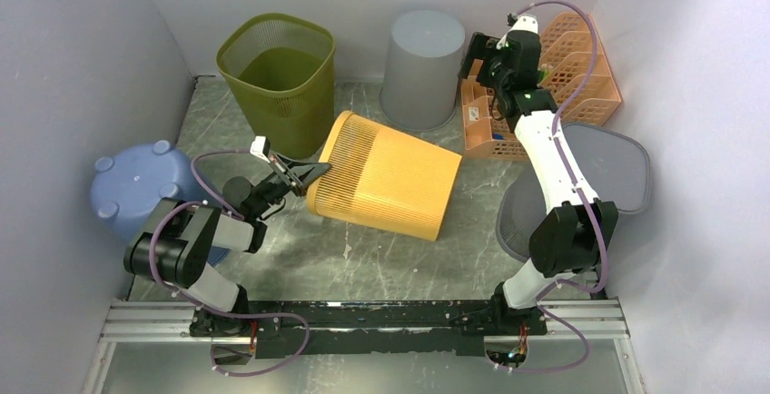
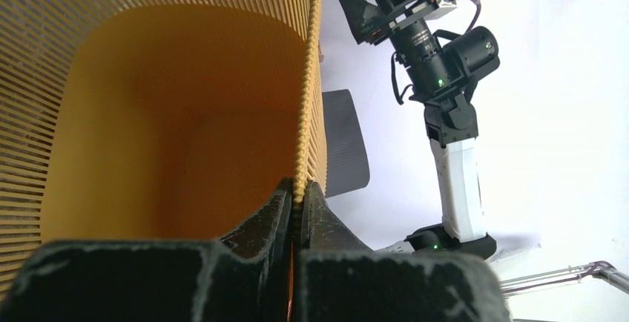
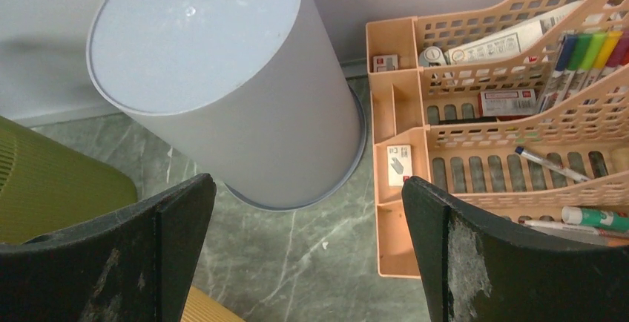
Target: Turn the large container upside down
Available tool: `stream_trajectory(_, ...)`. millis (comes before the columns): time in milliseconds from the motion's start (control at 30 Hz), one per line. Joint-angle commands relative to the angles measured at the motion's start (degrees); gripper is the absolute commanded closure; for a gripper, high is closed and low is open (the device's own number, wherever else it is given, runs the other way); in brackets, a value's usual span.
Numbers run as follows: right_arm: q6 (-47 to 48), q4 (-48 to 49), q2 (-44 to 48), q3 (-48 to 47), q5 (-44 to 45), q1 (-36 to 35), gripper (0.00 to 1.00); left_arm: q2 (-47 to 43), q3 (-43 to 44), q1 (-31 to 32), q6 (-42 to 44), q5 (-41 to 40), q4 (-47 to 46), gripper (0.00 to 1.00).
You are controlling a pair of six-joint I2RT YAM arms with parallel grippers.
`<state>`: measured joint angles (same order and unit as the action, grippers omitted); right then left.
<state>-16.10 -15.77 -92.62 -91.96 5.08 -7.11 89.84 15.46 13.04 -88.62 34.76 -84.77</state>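
The large yellow slatted basket [image 1: 390, 181] lies tipped on its side in the middle of the table, with its open mouth facing left. My left gripper [image 1: 313, 173] is shut on the basket's rim. In the left wrist view the fingers pinch the beaded rim [image 2: 300, 151] between them at the gripper [image 2: 299, 188], and the basket's inside [image 2: 170, 114] fills the left half of the frame. My right gripper [image 1: 478, 56] is open and empty, held high at the back. In the right wrist view it [image 3: 308, 188] hovers over bare table, and a corner of the basket [image 3: 208, 311] shows at the bottom.
An olive mesh basket [image 1: 277, 72] stands at the back left. An upside-down grey bin [image 1: 422, 67] stands beside it and also shows in the right wrist view [image 3: 222, 77]. An orange desk organiser [image 1: 563, 67] is at the back right, a grey bin [image 1: 617, 167] at the right, and a blue tub [image 1: 136, 185] at the left.
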Motion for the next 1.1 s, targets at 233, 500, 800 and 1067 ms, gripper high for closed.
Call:
stream_trajectory(233,-0.6,2.6,2.8,3.5,-0.3,1.0,0.0,-1.0,2.5,0.1,-7.0,-2.0,-18.2,0.93)
stream_trajectory(500,-0.7,2.9,2.9,3.7,-1.7,2.4,0.0,1.2,6.2,8.9,-10.0,-13.2,-19.3,0.93)
stream_trajectory(800,-0.8,3.2,2.9,4.3,-1.8,3.3,0.0,6.1,19.6,18.7,-9.9,-19.1,-19.3,0.93)
stream_trajectory(1067,-0.6,3.6,2.6,5.2,-1.9,3.8,0.0,10.4,17.0,19.0,-9.5,-20.1,-19.4,0.93)
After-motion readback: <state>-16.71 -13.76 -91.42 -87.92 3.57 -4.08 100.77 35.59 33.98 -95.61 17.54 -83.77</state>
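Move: The left gripper already pinches the upper rim of the yellow container, which lies tipped on its side; its middle is about 13 cm to the right, level ahead, some 9 cm lower. From that gripper the upturned grey container stands 26 cm ahead and 20 cm right, the green container 20 cm ahead and 9 cm left, the dark grey bin about 53 cm right and 3 cm back. From the right gripper, the yellow container's middle lies roughly 21 cm back, 20 cm left and 22 cm below. Keep the left fingers pinched on the yellow container's rim: first raise it about 5 cm, then swing it some 12 cm to the right, base end leading, towards the dark grey bin, while rolling the hand about 10 degrees so its right side comes up. Let the open, empty right gripper sink slightly and ease about 2 cm left. ##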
